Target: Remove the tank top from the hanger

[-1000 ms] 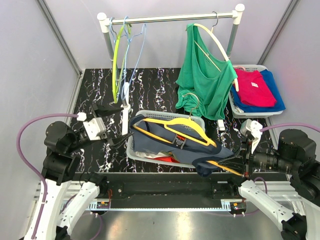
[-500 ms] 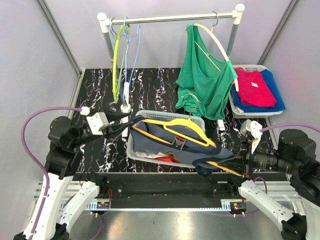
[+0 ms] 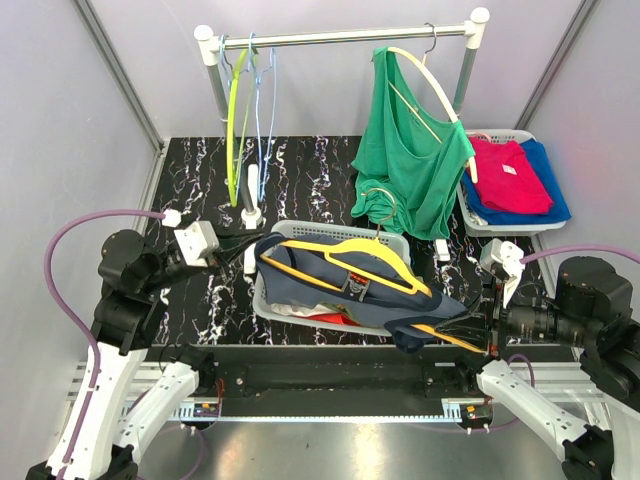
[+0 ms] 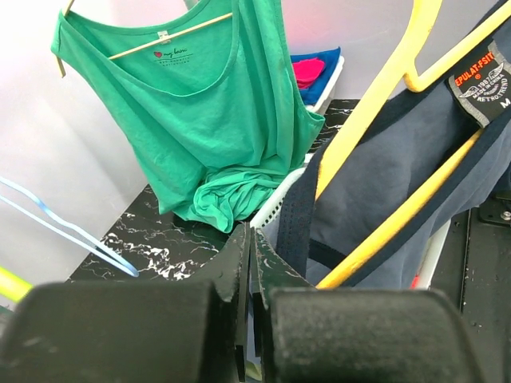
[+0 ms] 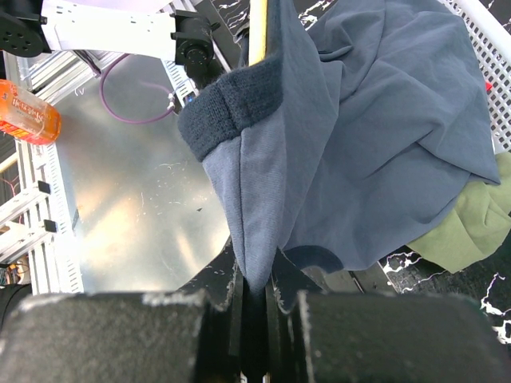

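Observation:
A navy tank top (image 3: 340, 300) hangs on a yellow hanger (image 3: 345, 250) above the white basket (image 3: 330, 230). My right gripper (image 3: 480, 322) is shut on the garment's right shoulder, and in the right wrist view the blue fabric (image 5: 375, 120) is pinched between the jaws (image 5: 255, 275). My left gripper (image 3: 240, 245) sits just left of the tank top's left shoulder. Its jaws (image 4: 251, 239) are pressed together with nothing visible between them. The navy strap (image 4: 291, 215) and the yellow hanger arm (image 4: 383, 80) lie just to their right.
A green tank top (image 3: 405, 150) hangs on a wooden hanger from the rack rod (image 3: 340, 38). Several empty hangers (image 3: 240, 110) hang at the rod's left end. A basket (image 3: 500, 135) at the right holds red and blue clothes. Other clothes lie in the white basket.
My left arm swung right toward the tank top's left shoulder and its gripper went from open to shut. The right gripper and the garment stayed put.

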`<state>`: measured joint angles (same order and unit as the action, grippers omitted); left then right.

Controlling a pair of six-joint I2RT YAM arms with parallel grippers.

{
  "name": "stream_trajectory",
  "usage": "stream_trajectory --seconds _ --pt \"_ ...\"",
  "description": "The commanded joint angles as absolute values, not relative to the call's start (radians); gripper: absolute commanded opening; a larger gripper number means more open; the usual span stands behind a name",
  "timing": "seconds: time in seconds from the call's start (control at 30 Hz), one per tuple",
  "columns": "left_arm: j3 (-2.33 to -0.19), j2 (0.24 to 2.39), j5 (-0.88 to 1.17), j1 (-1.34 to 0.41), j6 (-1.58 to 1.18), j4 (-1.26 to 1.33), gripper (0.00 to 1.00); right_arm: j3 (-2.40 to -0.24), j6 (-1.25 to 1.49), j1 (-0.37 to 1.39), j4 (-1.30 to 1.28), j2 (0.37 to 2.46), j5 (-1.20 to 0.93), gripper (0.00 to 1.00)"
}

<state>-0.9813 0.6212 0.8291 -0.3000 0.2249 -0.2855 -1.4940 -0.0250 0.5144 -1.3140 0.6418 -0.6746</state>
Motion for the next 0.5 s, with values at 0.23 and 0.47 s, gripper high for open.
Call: stream_trajectory --seconds 0.23,0.47 --pt "-1.015 0.621 0.761 -0.301 0.242 -0.233 0.0 -1.526 -0.008 0.515 -1.261 0.638 -0.713 0.0" --pt "-1.015 0.606 0.866 -0.299 0.184 -0.244 0.64 -1.513 -0.008 0.515 -1.266 0.626 -0.706 0.0"
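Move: The tank top's left shoulder, on the end of the yellow hanger, is right by the left fingertips: about 3 cm to the hand's right, 3 cm back and 2 cm lower. From that hand, the white basket lies some 16 cm right, 3 cm back and 20 cm down; the lime hanger hangs about 11 cm ahead and 4 cm left, roughly level. From the right hand the left shoulder is about 33 cm left and 14 cm ahead, at similar height. Forward and slightly left, barely half a centimetre, the left hand eases with its shut fingers at the tank top's left shoulder, then spreads the fingers to about half open without leaving the spot. The right hand stays put and keeps its pinch on the opposite shoulder, holding the hanger end there steady. ##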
